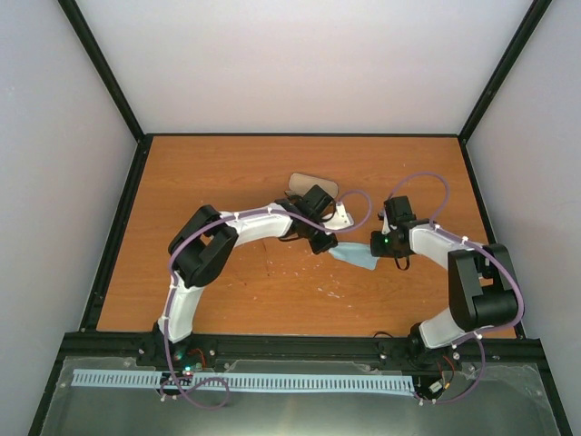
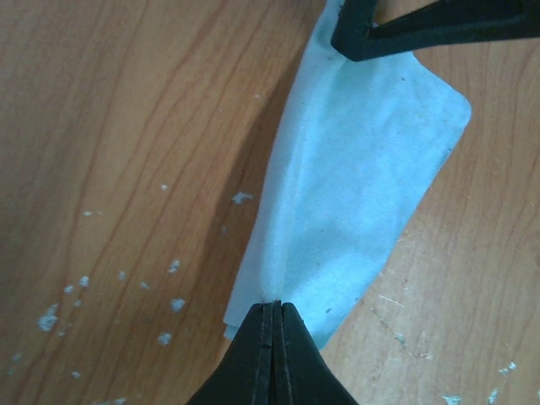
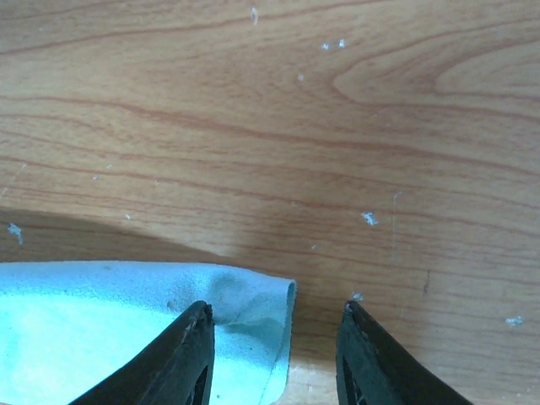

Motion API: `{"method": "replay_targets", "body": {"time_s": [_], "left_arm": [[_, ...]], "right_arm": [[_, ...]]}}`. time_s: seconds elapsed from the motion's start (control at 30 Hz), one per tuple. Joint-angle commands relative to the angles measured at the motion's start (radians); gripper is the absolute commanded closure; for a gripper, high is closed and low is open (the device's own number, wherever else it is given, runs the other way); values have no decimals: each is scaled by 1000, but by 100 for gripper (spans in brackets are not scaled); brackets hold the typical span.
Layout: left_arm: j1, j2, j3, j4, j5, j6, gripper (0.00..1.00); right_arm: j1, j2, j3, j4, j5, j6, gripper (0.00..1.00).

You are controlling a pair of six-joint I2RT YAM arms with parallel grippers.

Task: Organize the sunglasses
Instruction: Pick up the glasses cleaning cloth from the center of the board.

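The sunglasses do not show in any view. A light blue cloth hangs stretched just above the wooden table, and my left gripper is shut on its near folded edge. From above, the cloth lies between the two grippers, with the left gripper at its left end. My right gripper stands open at the cloth's other end. Its left finger is over the cloth's corner, and bare wood shows under less than half of the gap. The right gripper sits low, close to the table.
A tan oblong case lies behind the left wrist, partly covered by it. Black frame rails border the table on the left, right and near sides. White specks dot the wood.
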Motion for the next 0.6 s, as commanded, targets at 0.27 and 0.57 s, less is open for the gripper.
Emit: {"method": "replay_targets", "body": {"time_s": [0.27,0.57], "left_arm": [[43,29,91,-15,36,-17,99],[52,36,94,-18,44,-25,99]], "right_arm": [[3,95,56,-1,-44,-20,66],[19,139,63,15,-92,-19,97]]}}
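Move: The right gripper, half open, hangs just over the right end of the cleaning cloth; the cloth's middle lies some 6 cm to its left, 2 cm back and 1 cm lower. From the shut left gripper, which already holds the cloth's far left corner, that middle is about 6 cm right, 2 cm back and 2 cm below. The tan glasses case stands about 17 cm ahead and 18 cm left of the right gripper. Slide the right gripper about 2 cm forward and nearly as far left, level and low over the board, to the cloth's far right corner, and shut the half-open fingers so they pinch it. Meanwhile bring the left gripper a good 2 cm forward and 1 cm up, fingers kept shut on its corner. ##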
